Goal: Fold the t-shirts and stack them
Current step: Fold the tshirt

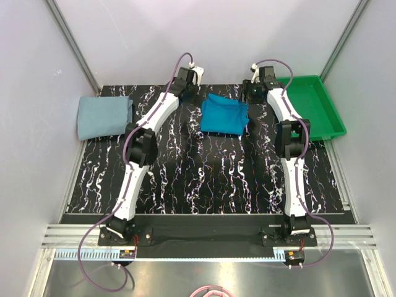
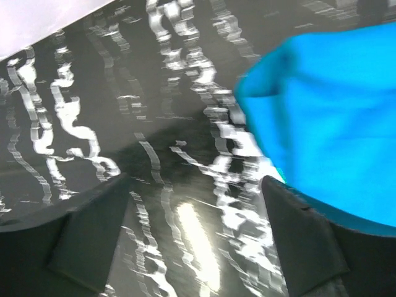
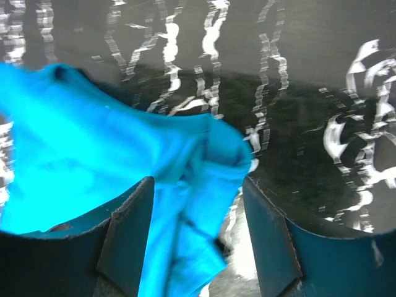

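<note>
The bright teal t-shirt [image 1: 224, 115] lies folded at the back middle of the black marbled table [image 1: 204, 179]. The pale grey-blue t-shirt [image 1: 104, 117] lies folded at the back left. My left gripper [image 1: 192, 86] hovers just off the teal shirt's left edge. In the left wrist view it [image 2: 195, 238] is open wide over bare table, with the teal cloth [image 2: 328, 117] beside its right finger. My right gripper [image 1: 252, 93] is at the shirt's right edge. It [image 3: 198, 241] is open, and a loose teal corner [image 3: 185, 185] lies between the parted fingers.
A green plastic tray [image 1: 312, 105] sits at the back right, close to the right arm. Grey walls and metal rails close in the table on both sides and at the back.
</note>
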Controlling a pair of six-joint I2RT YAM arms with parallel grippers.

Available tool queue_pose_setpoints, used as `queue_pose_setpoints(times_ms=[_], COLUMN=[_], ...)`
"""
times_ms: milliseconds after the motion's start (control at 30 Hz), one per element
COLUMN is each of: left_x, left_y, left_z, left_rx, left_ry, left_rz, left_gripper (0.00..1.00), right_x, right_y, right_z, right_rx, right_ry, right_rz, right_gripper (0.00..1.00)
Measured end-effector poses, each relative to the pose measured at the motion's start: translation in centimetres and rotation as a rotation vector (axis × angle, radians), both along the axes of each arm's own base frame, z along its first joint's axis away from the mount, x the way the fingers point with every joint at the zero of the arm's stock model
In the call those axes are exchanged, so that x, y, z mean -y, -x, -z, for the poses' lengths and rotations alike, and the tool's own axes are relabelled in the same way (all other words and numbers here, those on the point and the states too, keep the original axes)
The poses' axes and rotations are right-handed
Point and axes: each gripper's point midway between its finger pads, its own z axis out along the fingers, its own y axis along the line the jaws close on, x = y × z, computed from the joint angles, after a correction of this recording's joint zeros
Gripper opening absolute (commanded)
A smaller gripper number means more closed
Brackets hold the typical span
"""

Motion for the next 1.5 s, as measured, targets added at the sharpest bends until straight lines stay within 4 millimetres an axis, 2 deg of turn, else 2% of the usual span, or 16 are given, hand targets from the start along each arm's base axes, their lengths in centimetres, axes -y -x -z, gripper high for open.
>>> queue_pose_setpoints(times_ms=[200,300,367,500,700,900,1200,1500], left_x=[5.6,8.1,9.3,11.1,13.3,14.4,14.4,13.2], left_y=[4.3,6.6,7.9,9.9,11.6,12.9,13.3,16.4], left_z=[-4.7,-5.7,-5.3,-3.3,1.5,5.1,5.3,5.1], left_rx=[-0.047,-0.101,-0.153,-0.256,-0.372,-0.456,-0.490,-0.573], left_ry=[0.193,0.283,0.334,0.389,0.399,0.397,0.457,0.469], left_rz=[0.112,0.181,0.220,0.269,0.302,0.300,0.297,0.278], left_gripper=[0.99,0.99,0.99,0.98,0.98,0.98,0.96,0.96], right_x=[-2.7,-4.1,-4.9,-5.9,-7.0,-7.6,-9.0,-10.3], right_y=[1.3,2.1,2.4,3.4,4.3,4.7,6.5,8.7], right_z=[-2.8,-4.4,-4.9,-4.5,-3.2,-0.6,2.0,2.4], right_rx=[-0.020,-0.032,-0.042,-0.097,-0.164,-0.227,-0.309,-0.362], right_ry=[-0.154,-0.244,-0.292,-0.368,-0.447,-0.471,-0.473,-0.483], right_rz=[-0.060,-0.095,-0.113,-0.130,-0.143,-0.137,-0.149,-0.193], right_gripper=[0.67,0.67,0.68,0.68,0.68,0.69,0.69,0.69])
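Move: The folded blue t-shirt's middle lies about 12 cm back and 17 cm to the right of the left hand, some 7 cm below it. From the right hand the t-shirt is about 12 cm back, 12 cm left and 3 cm down. The green bin is centred some 33 cm right of the right hand and 8 cm back. The grey cloth pile sits about 47 cm left of the left hand and 12 cm back. Both open hands arc up, inward and back roughly 15–20 cm, then down onto the t-shirt, brushing it basewards. ##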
